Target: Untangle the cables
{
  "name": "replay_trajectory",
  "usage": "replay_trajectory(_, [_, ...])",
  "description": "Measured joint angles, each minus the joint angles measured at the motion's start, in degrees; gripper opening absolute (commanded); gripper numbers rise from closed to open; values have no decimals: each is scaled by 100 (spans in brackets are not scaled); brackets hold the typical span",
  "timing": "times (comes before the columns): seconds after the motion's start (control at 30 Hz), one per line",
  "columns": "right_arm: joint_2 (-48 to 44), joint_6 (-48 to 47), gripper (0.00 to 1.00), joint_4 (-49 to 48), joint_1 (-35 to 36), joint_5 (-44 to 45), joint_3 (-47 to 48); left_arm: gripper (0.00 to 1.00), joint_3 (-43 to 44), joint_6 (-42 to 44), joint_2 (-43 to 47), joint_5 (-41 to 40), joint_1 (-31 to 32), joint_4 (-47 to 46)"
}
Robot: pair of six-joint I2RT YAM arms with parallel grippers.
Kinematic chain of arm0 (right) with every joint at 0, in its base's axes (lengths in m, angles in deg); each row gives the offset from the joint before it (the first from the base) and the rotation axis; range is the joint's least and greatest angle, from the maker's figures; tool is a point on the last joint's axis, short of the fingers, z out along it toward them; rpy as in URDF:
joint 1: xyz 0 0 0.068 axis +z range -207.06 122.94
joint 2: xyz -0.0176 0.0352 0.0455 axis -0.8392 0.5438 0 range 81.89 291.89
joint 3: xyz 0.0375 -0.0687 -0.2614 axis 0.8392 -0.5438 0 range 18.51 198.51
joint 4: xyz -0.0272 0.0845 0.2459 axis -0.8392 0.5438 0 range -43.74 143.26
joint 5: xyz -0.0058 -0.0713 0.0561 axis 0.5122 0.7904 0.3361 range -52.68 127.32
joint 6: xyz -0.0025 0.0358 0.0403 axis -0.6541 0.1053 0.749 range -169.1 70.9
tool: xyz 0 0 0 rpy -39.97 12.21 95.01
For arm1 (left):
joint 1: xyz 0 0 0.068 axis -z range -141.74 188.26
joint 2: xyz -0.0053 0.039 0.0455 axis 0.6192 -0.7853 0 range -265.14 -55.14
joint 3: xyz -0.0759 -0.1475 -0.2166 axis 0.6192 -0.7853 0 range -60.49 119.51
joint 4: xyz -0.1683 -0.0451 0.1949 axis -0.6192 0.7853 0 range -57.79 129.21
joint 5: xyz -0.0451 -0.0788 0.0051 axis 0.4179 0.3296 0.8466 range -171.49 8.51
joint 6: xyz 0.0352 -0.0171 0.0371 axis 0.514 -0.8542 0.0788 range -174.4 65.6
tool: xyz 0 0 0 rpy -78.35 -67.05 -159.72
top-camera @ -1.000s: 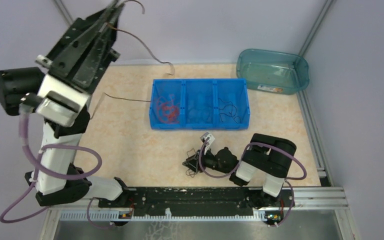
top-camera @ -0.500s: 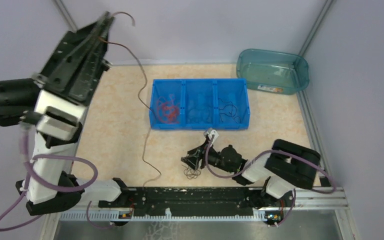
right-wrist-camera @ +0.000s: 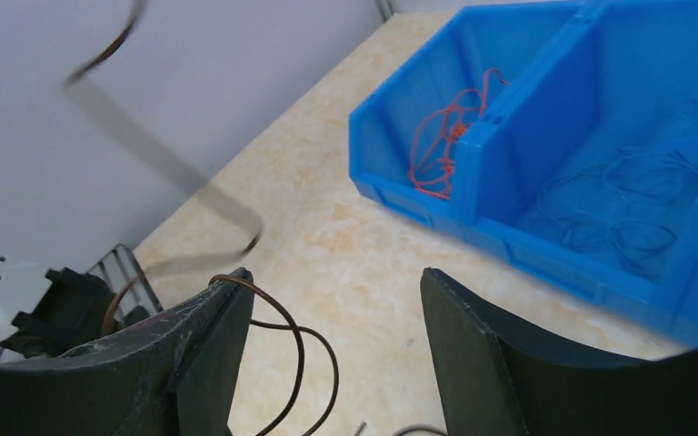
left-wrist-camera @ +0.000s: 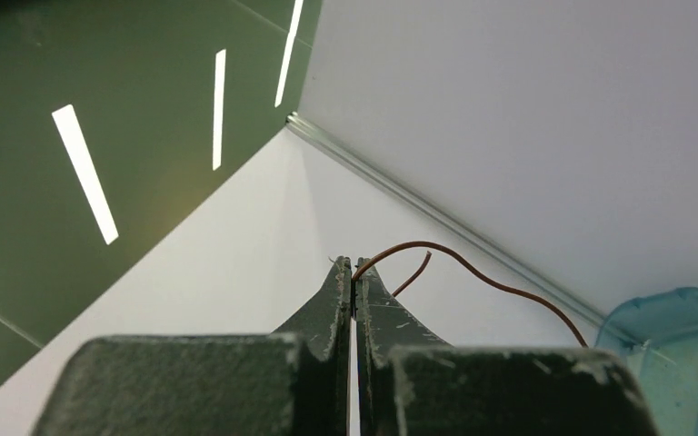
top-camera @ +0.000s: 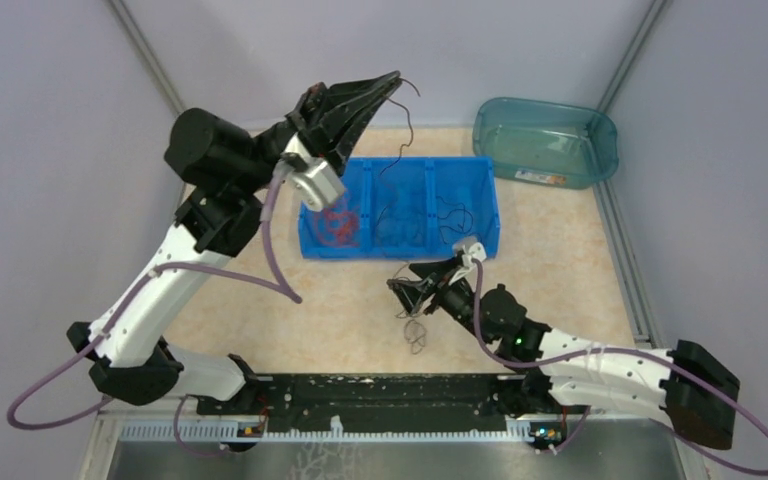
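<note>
My left gripper (top-camera: 392,82) is raised above the blue bin (top-camera: 400,252) and shut on a thin dark-brown cable (left-wrist-camera: 473,267), pinched at the very tips (left-wrist-camera: 353,272). The cable hangs down toward the bin. My right gripper (top-camera: 400,295) is low over the table in front of the bin, open (right-wrist-camera: 332,300), with a dark cable loop between its fingers. The loop (right-wrist-camera: 307,359) lies against its left finger (right-wrist-camera: 204,341). A small loose tangle of cables (top-camera: 415,332) lies on the table just under it. Orange-red cables (top-camera: 335,222) sit in the bin's left compartment.
The bin's middle compartment holds blue cables (right-wrist-camera: 618,213) and the right one black cables (top-camera: 455,225). A teal plastic tub (top-camera: 545,140) stands at the back right. A blurred strand (right-wrist-camera: 173,173) swings in front of the left wall in the right wrist view.
My left arm swung from the far left over to the blue bin, carrying the cable with it. My right arm stretched forward toward the bin and its jaws opened wider.
</note>
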Motion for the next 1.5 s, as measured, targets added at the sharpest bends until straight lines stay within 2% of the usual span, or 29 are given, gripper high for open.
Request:
replay_trajectory(0.1, [-476, -48, 68, 756, 0, 212, 13, 0, -7, -24, -280, -87, 0, -120])
replay_trajectory(0.23, [-1104, 63, 60, 1700, 0, 404, 4, 0, -7, -44, -669, -291, 11, -378])
replay_trajectory(0.4, [-1906, 369, 59, 2739, 0, 848, -2, 0, 15, -76, -1163, -446, 35, -619])
replay_trajectory(0.63, [-2321, 841, 54, 4015, 0, 1499, 15, 0, 413, -92, -2168, -599, 59, -949])
replay_trajectory(0.73, [-2531, 1047, 47, 4500, 0, 1794, 33, 0, 638, -61, -2608, -643, 59, -1067])
replay_trajectory(0.93, [-2975, 1508, 44, 5414, 0, 2457, 350, 0, 739, 70, -3034, -769, 57, -1281])
replay_trajectory(1.27, [-2802, 2199, 44, 6811, 0, 3366, 866, 0, 973, 282, -3783, -1156, -66, -1884])
replay_trajectory(1.5, [-2806, 2337, 43, 7025, 0, 3539, 879, 0, 1012, 280, -4127, -1342, -164, -1956])
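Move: The left hand, shut on the end of the dark cable, is high up: the box's right compartment lies about 25 cm ahead, 17 cm to its right and 58 cm down. The middle compartment is 25 cm ahead and 2 cm right, the green bin roughly 36 cm ahead and 37 cm right. Below the open right hand, with cable draped over a finger, the cable's loose coil sits about 18 cm down, 4 cm back and 3 cm right. Forward, down and to the right in one sweep, the left hand carries its pinched cable end some 20 cm forward and nearly as far down, towards the box's right compartment. The right hand goes about 17 cm right alongside, sinking some 5 cm; it swings clockwise nearly 40 degrees, tips down and partly narrows its fingers, cable still looped over one. ##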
